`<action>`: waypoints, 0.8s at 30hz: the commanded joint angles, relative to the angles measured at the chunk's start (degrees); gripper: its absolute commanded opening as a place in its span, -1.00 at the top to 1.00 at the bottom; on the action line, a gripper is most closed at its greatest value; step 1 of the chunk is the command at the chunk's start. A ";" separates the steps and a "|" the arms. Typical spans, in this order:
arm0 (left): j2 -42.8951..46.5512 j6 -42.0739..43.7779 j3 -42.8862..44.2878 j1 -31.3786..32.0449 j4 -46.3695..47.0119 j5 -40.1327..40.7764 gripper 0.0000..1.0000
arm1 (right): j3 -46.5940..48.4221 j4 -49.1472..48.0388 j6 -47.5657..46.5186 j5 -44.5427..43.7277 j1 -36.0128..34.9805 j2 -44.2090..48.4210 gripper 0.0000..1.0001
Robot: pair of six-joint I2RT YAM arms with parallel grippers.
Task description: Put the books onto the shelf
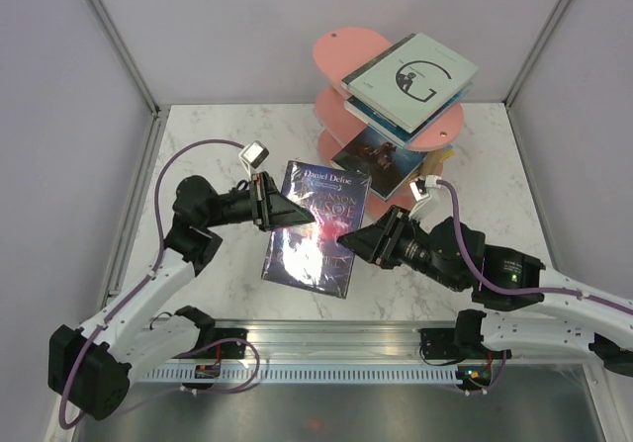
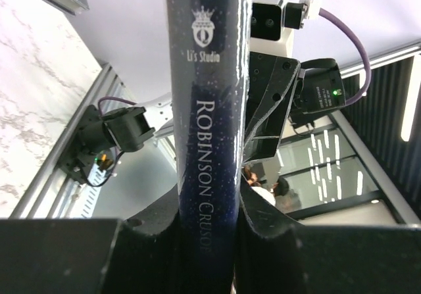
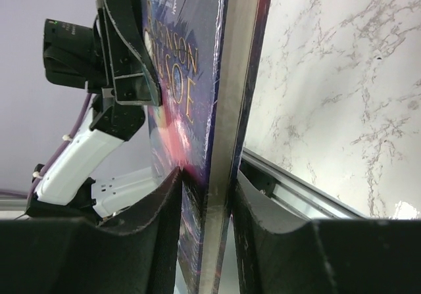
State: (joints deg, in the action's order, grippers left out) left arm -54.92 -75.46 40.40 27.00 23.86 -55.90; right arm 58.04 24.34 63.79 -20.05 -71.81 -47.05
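Note:
A purple galaxy book (image 1: pixel 315 232) titled Robinson Crusoe hangs above the marble table, held from both sides. My left gripper (image 1: pixel 281 212) is shut on its spine (image 2: pixel 207 143), which runs up between my left gripper's (image 2: pixel 209 205) fingers. My right gripper (image 1: pixel 347 236) is shut on the opposite page edge (image 3: pixel 220 123); both pads of my right gripper (image 3: pixel 205 185) press the covers. The pink shelf (image 1: pixel 341 48) stands at the back. A pale grey-white book (image 1: pixel 412 76) lies on a teal-blue one (image 1: pixel 379 121) on its upper tier, and a dark one (image 1: pixel 380 155) on a lower tier.
The marble table (image 1: pixel 198 145) is walled by pale panels at left, right and back. A metal rail (image 1: pixel 326 338) runs along the near edge between the arm bases. The shelf books overhang their boards toward the right arm.

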 commanded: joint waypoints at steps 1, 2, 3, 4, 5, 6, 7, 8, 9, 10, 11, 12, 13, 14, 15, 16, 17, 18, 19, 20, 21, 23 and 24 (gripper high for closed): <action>-3.09 -6.62 -3.92 1.91 10.12 -2.37 0.95 | 6.03 -22.13 0.02 6.17 -0.96 -2.08 0.31; -3.53 -8.46 -4.45 1.91 11.46 -2.37 0.95 | 6.21 -22.23 -0.15 6.25 -0.96 -2.34 0.32; -3.79 -9.17 -5.06 2.00 12.69 -2.37 0.95 | 6.38 -22.23 -0.33 6.43 -0.88 -2.70 0.31; -3.97 -9.79 -5.33 2.00 14.71 -2.46 0.95 | 6.64 -22.92 -0.33 6.34 -0.87 -2.96 0.26; -4.41 -11.01 -5.68 2.09 15.86 -2.55 0.95 | 6.73 -23.11 -0.42 6.43 -0.96 -3.14 0.24; -4.58 -11.63 -5.86 2.17 16.83 -2.81 0.95 | 6.73 -23.28 -0.51 6.43 -0.96 -3.31 0.23; -4.85 -12.07 -5.95 2.26 17.53 -3.07 0.95 | 6.65 -23.72 -0.51 6.43 -0.96 -3.75 0.23; -4.94 -12.69 -6.04 2.26 18.50 -3.25 0.95 | 6.65 -23.90 -0.51 6.43 -0.88 -3.93 0.24; -4.94 -12.87 -6.12 2.35 18.85 -3.25 0.95 | 6.73 -23.90 -0.51 6.52 -0.87 -4.19 0.23; -4.94 -13.04 -6.13 2.44 19.03 -3.43 0.95 | 6.82 -23.90 -0.42 6.78 -0.87 -4.72 0.23; -4.94 -13.31 -6.04 2.44 19.21 -3.51 0.95 | 6.91 -25.55 -0.51 7.04 -0.87 -4.98 0.23; -4.94 -13.40 -6.12 2.44 19.47 -3.60 0.95 | 7.00 -25.74 -0.60 7.22 -0.87 -5.33 0.22; -4.94 -13.48 -6.13 2.53 19.65 -4.04 0.95 | 7.43 -25.74 -0.68 7.22 -0.79 -5.94 0.22; -4.94 -13.66 -6.13 2.61 19.74 -4.13 0.95 | 7.52 -25.74 -0.68 7.40 -0.79 -6.12 0.27; -4.68 -13.66 -6.21 2.70 19.74 -4.13 0.95 | 7.61 -25.74 -0.68 7.40 -0.79 -6.39 0.34; -4.41 -13.66 -6.39 2.62 19.65 -4.04 0.95 | 7.87 -25.74 -0.68 7.48 -0.70 -6.65 0.54; -4.32 -13.49 -6.56 2.70 19.56 -4.13 0.93 | 7.96 -25.74 -0.60 7.66 -0.79 -6.74 0.66; -4.15 -13.31 -6.65 2.62 19.04 -4.13 0.85 | 8.23 -25.74 -0.68 7.49 -0.70 -6.74 0.78; -3.54 -12.00 -6.57 2.61 17.90 -4.04 0.73 | 8.40 -25.13 -0.60 7.22 -0.70 -6.39 1.00; -2.84 -10.42 -6.04 2.53 15.63 -3.61 0.48 | 8.49 -24.78 -0.51 6.44 -0.70 -6.04 1.00; -2.22 -7.88 -5.17 2.35 12.21 -2.99 0.38 | 8.58 -24.43 -0.68 5.91 -0.79 -5.60 1.00; 0.41 4.31 -0.17 1.91 -8.40 1.04 -0.02 | 9.37 -20.40 -1.03 4.33 -0.79 -3.76 1.00; 1.12 8.36 1.85 1.65 -16.05 5.06 -0.13 | 10.15 -16.82 -1.56 2.67 -0.70 -2.19 1.00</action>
State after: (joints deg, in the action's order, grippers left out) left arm -55.05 -83.20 37.36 28.21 34.50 -55.99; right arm 61.69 16.16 62.98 -16.91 -71.94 -53.10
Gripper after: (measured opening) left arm 0.522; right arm 0.334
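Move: The purple Robinson Crusoe book hangs between the hands. Its middle is about 3 cm right of and 2 cm back from the left hand, which grips its left side. From the right hand, whose fingers straddle the opposite edge, it lies some 6 cm left and 2 cm ahead, about level. The grey book topping the shelf stack is roughly 38 cm ahead and 17 cm right of the right hand; the dark book on the middle shelf is 28 cm ahead, 9 cm right and some 13 cm lower. Leftward and up, about 3.5 cm and 3 cm, the right hand slides its fingers deeper over the book's right side towards the left gripper, closing only a touch. The left hand keeps its pinch while it rolls slightly and eases up and back a centimetre or two; at the end it partly returns and its fingers open clearly to pass the book over. ##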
